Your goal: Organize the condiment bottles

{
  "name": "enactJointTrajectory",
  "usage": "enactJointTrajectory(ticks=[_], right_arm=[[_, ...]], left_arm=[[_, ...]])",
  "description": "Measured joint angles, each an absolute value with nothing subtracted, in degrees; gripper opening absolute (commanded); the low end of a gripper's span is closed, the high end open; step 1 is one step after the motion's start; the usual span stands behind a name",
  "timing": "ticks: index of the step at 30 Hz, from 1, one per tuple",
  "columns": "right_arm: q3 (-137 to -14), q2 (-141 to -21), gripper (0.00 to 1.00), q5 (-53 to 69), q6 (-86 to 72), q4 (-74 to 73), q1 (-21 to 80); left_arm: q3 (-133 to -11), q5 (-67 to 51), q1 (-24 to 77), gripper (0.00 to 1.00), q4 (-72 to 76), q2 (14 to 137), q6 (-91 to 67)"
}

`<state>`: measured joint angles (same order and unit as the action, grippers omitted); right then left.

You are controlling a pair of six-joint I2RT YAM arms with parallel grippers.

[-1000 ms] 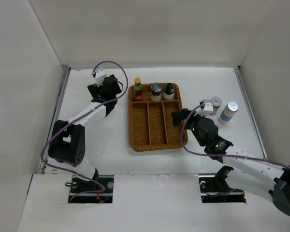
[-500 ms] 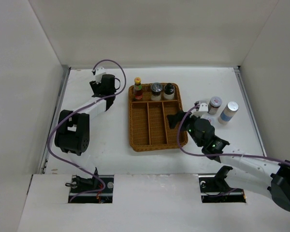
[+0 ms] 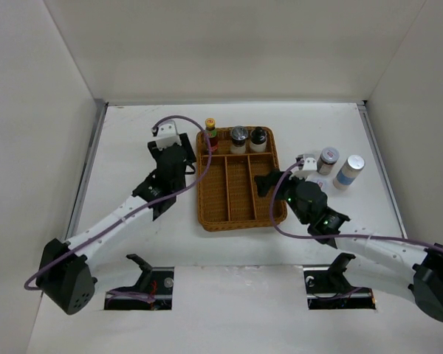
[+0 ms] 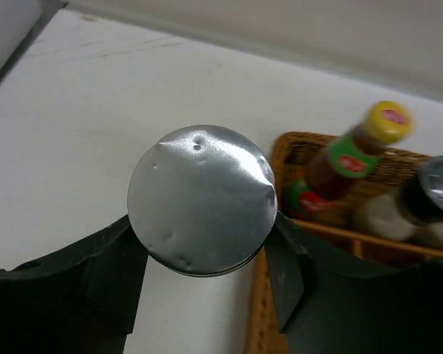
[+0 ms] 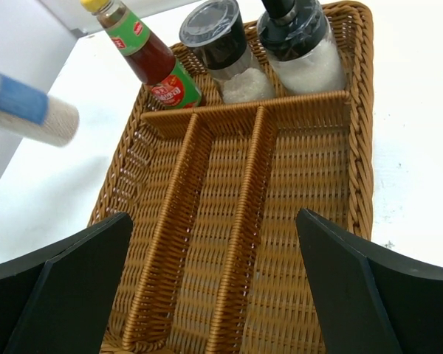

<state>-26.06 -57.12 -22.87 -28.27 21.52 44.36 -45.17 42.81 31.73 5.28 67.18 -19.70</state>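
My left gripper (image 4: 203,225) is shut on a silver-lidded bottle (image 4: 203,199), whose round lid fills the gap between the dark fingers. It hangs just left of the wicker tray (image 3: 240,214), held in my left gripper (image 3: 181,158). From the right wrist, that bottle (image 5: 26,107) shows as a white body with a blue band. In the tray's far row stand a red sauce bottle (image 3: 210,133) with a yellow cap, a grey-lidded jar (image 3: 238,138) and a black-capped one (image 3: 258,139). My right gripper (image 3: 268,181) hangs open over the tray's right side with nothing between its fingers (image 5: 332,258).
Two more bottles stand on the table right of the tray: a silver-lidded jar (image 3: 327,159) and a taller white-and-blue one (image 3: 348,171). The tray's three long compartments (image 5: 229,243) hold nothing. White walls close in the table on the left, back and right.
My left gripper has shut on the silver-lidded bottle and lifted it a little way toward the tray's left edge. The right gripper shifted slightly left and stays open.
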Motion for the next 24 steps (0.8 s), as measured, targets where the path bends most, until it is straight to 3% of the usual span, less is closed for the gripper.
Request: enactJointTrajectory(ticks=[7,17,24], right_arm=[[-24.8,-55.16,1.0,-23.49,-28.27,21.47,44.36],[-23.4,-49.45,1.0,-26.04,-28.27,21.56,44.27],[-23.4,-50.7,1.0,-26.87,-28.27,21.5,44.16]], left_arm=[[-49.87,42.39,43.97,0.27,8.03,69.69,-19.7],[-49.8,39.2,43.9,0.27,10.41,82.24,-19.66],[-47.46,38.79,43.66,0.39,18.04,87.66,-19.75]])
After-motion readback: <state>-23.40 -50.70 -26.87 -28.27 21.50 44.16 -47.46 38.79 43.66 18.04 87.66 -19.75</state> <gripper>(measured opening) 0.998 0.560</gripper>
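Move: The left hand already holds the silver-capped bottle. The far end of the basket's left compartment, where it is being taken, lies about 13 cm to the right, 2 cm ahead and some 16 cm below. The sauce bottle stands roughly 12 cm ahead and 13 cm right, the black-capped shaker 12 cm ahead and 23 cm right, both around 11 cm lower. From the right hand, that compartment end is about 16 cm left, 9 cm ahead and 14 cm below. Keeping its grip on the silver-capped bottle, the left hand swings right about 12 cm over the basket's left rim, at first still rising some 3 cm, then sinks about 11 cm from the top of that arc towards the far end of the left compartment, just short of the sauce bottle, while turning some 15 degrees clockwise. The right hand, open and empty, eases a couple of centimetres to the right and a little up, away from that compartment. ##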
